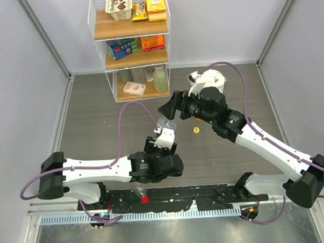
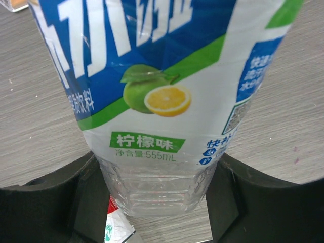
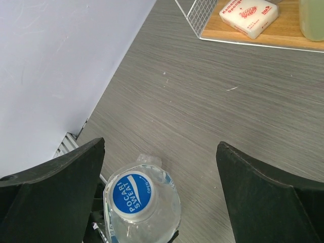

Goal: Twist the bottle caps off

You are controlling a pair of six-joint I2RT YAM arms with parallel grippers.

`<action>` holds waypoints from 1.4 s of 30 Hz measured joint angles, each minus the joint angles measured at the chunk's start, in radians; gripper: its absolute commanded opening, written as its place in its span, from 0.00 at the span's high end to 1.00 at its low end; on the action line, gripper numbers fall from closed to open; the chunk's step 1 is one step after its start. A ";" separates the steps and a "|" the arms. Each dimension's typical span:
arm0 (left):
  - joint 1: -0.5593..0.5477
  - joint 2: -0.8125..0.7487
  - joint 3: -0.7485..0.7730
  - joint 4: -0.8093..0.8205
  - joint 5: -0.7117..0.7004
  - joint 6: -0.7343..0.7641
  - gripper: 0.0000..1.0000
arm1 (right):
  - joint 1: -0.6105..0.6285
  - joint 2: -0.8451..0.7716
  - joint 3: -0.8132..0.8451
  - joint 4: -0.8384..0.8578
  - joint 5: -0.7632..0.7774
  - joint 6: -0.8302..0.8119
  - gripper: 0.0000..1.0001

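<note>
A clear bottle with a blue label (image 2: 157, 91) is held upright above the table, and my left gripper (image 2: 157, 195) is shut on its lower body. The top view shows that bottle (image 1: 166, 125) just beyond the left gripper (image 1: 164, 137). Its cap (image 3: 132, 196), white with a blue top, is on the neck. My right gripper (image 3: 159, 174) hovers above the cap, open, fingers (image 3: 50, 192) wide on either side and not touching it; from above, the right gripper (image 1: 170, 108) sits over the bottle. A yellow cap (image 1: 195, 129) lies loose on the table. A red cap (image 1: 145, 199) rests by the arm bases.
A wire shelf (image 1: 130, 45) with boxes stands at the back; its bottom level holds a pale green bottle (image 1: 160, 79) and a sponge pack (image 3: 249, 15). A red and white label (image 2: 117, 225) shows under the held bottle. Grey walls close both sides.
</note>
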 measured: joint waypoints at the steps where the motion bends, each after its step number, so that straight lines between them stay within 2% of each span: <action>1: 0.000 0.013 0.011 -0.014 -0.005 -0.008 1.00 | 0.004 0.005 0.002 0.000 0.005 0.000 0.11; 9: 0.000 0.050 0.037 -0.085 -0.037 -0.056 1.00 | 0.017 0.015 0.002 -0.008 0.016 0.000 0.31; 13: 0.000 0.050 0.037 -0.089 -0.039 -0.061 1.00 | 0.017 0.014 0.002 -0.006 0.014 0.002 0.47; 20: 0.000 0.051 0.037 -0.097 -0.035 -0.064 1.00 | 0.023 0.014 0.002 0.009 -0.006 0.005 0.60; 26: 0.000 0.051 0.037 -0.101 -0.034 -0.068 1.00 | 0.023 0.014 0.002 0.017 -0.025 0.005 0.86; 30: 0.000 0.051 0.037 -0.101 -0.034 -0.071 1.00 | 0.023 0.009 -0.008 0.031 -0.031 0.002 0.98; 35: -0.001 0.037 0.031 -0.084 -0.012 -0.063 1.00 | 0.023 -0.004 -0.027 0.055 -0.056 -0.026 0.98; 42: -0.007 -0.087 -0.059 0.029 0.081 0.004 1.00 | 0.019 -0.018 -0.043 0.101 -0.168 -0.105 0.98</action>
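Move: The bottle's blue cap sits almost between the right hand's open fingers, about 1 cm back and 1 cm left, level with them. On the table roughly 29 cm lower, the loose yellow cap lies some 13 cm ahead and 15 cm right, with the yellow bottle about 20 cm ahead and 18 cm right, 22 cm down. From the left hand, which already grips this bottle, the blue cap is about 7 cm ahead, 2 cm right and 13 cm up; the red-capped bottle lies about 9 cm back, 13 cm left and 13 cm down. The blue cap gets pinched from both sides as the right hand eases about 1 cm left and slightly back, closing its wide-open fingers until they stop on it. Still gripping it, the right hand then draws about 2 cm farther back and a little left, turning some 10 degrees counter-clockwise. Meanwhile the left hand, keeping its hold on the bottle, holds nearly still, then gives back about 1.5 cm with a slight roll. ##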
